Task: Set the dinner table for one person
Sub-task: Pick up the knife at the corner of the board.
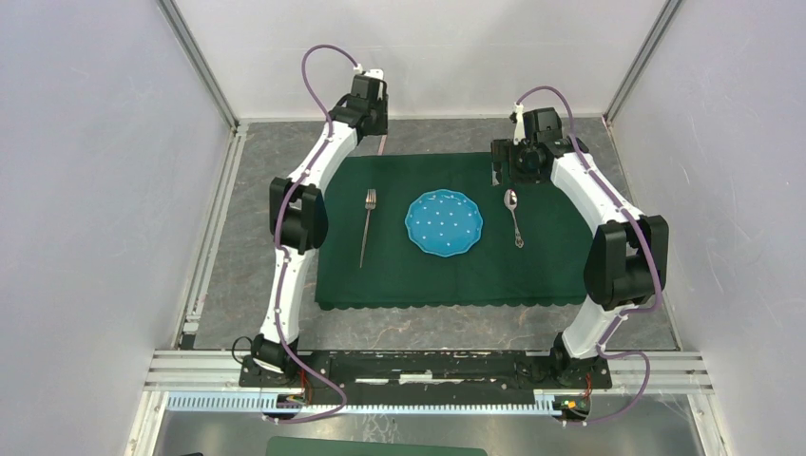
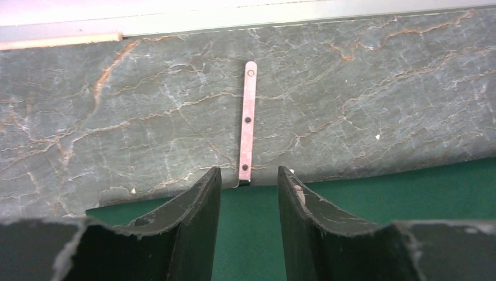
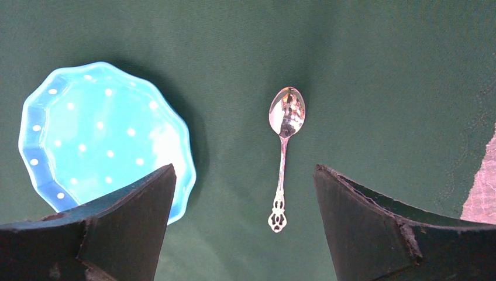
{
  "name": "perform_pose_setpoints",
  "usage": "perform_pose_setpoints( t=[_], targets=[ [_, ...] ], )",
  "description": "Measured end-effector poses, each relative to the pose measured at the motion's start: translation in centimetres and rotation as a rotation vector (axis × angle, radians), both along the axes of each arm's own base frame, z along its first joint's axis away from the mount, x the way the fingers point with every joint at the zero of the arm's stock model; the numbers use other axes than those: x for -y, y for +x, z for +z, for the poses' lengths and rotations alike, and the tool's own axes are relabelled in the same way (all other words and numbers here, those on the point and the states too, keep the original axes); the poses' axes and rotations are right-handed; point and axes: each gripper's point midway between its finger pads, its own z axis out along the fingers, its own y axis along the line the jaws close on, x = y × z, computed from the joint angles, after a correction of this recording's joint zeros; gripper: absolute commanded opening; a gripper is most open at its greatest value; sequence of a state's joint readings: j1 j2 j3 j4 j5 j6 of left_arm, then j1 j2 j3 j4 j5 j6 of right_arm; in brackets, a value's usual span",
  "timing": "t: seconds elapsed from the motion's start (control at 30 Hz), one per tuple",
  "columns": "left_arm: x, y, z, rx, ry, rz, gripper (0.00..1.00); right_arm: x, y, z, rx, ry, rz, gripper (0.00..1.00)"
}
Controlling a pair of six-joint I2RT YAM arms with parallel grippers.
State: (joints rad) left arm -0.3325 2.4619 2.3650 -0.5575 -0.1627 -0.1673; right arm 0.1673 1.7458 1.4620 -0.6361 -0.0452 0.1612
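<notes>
On the dinner table (image 1: 255,195) lies a dark green cloth (image 1: 551,256) with a blue white-dotted plate (image 1: 444,223) at its middle. A fork (image 1: 366,226) lies left of the plate and a spoon (image 1: 514,217) right of it. My left gripper (image 1: 381,136) hangs over the cloth's far edge, part open, with cloth (image 2: 374,193) and a little bare stone showing between its fingers. Just past them a thin pink riveted handle (image 2: 248,120) lies on the table (image 2: 146,117), its near end meeting the cloth edge. My right gripper (image 3: 244,168) is wide open above the spoon (image 3: 283,146), beside the plate (image 3: 105,134).
White walls with metal corner posts close in the table on three sides. A metal rail (image 1: 428,366) carrying both arm bases runs along the near edge. Bare stone shows left, right and behind the cloth.
</notes>
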Motion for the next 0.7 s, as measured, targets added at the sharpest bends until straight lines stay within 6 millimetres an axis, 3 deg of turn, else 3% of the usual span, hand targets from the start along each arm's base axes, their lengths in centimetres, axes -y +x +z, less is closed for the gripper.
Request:
perform_pose_setpoints(
  t=[0.2,0.53,0.7],
  targets=[
    [0.3,-0.6,-1.5,-0.032,-0.001,-0.007,0.47,0.0,0.0,0.0,0.000,0.000,0.000,0.95],
    [0.3,-1.3,-7.0,-0.131,0.010,0.000,0.47,0.0,0.0,0.0,-0.001,0.000,-0.001,0.95],
    [0.4,-1.4,-7.6,-0.141,0.007,-0.004,0.47,0.0,0.0,0.0,0.000,0.000,-0.001,0.94]
  ],
)
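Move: The left hand hangs high over the far edge of the green cloth, fingers half open. The knife handle's middle lies about 5 cm ahead, level with it sideways and some 12 cm below; the blade runs back under the cloth. From this hand the fork lies about 19 cm back and 3 cm left, the plate some 18 cm back and 16 cm right. From the right hand the knife handle is roughly 22 cm ahead, 34 cm left and 13 cm below. The left hand sinks almost straight down towards the near end of the knife handle, where it comes out from under the cloth's far edge, about 7.5 cm in all with only a slight drift back, quick in the middle and easing off at the end. On the way the wrist tips the fingers some 10 degrees steeper towards the table, and they stay about half open, one on each side of the handle's line, without closing on anything. ##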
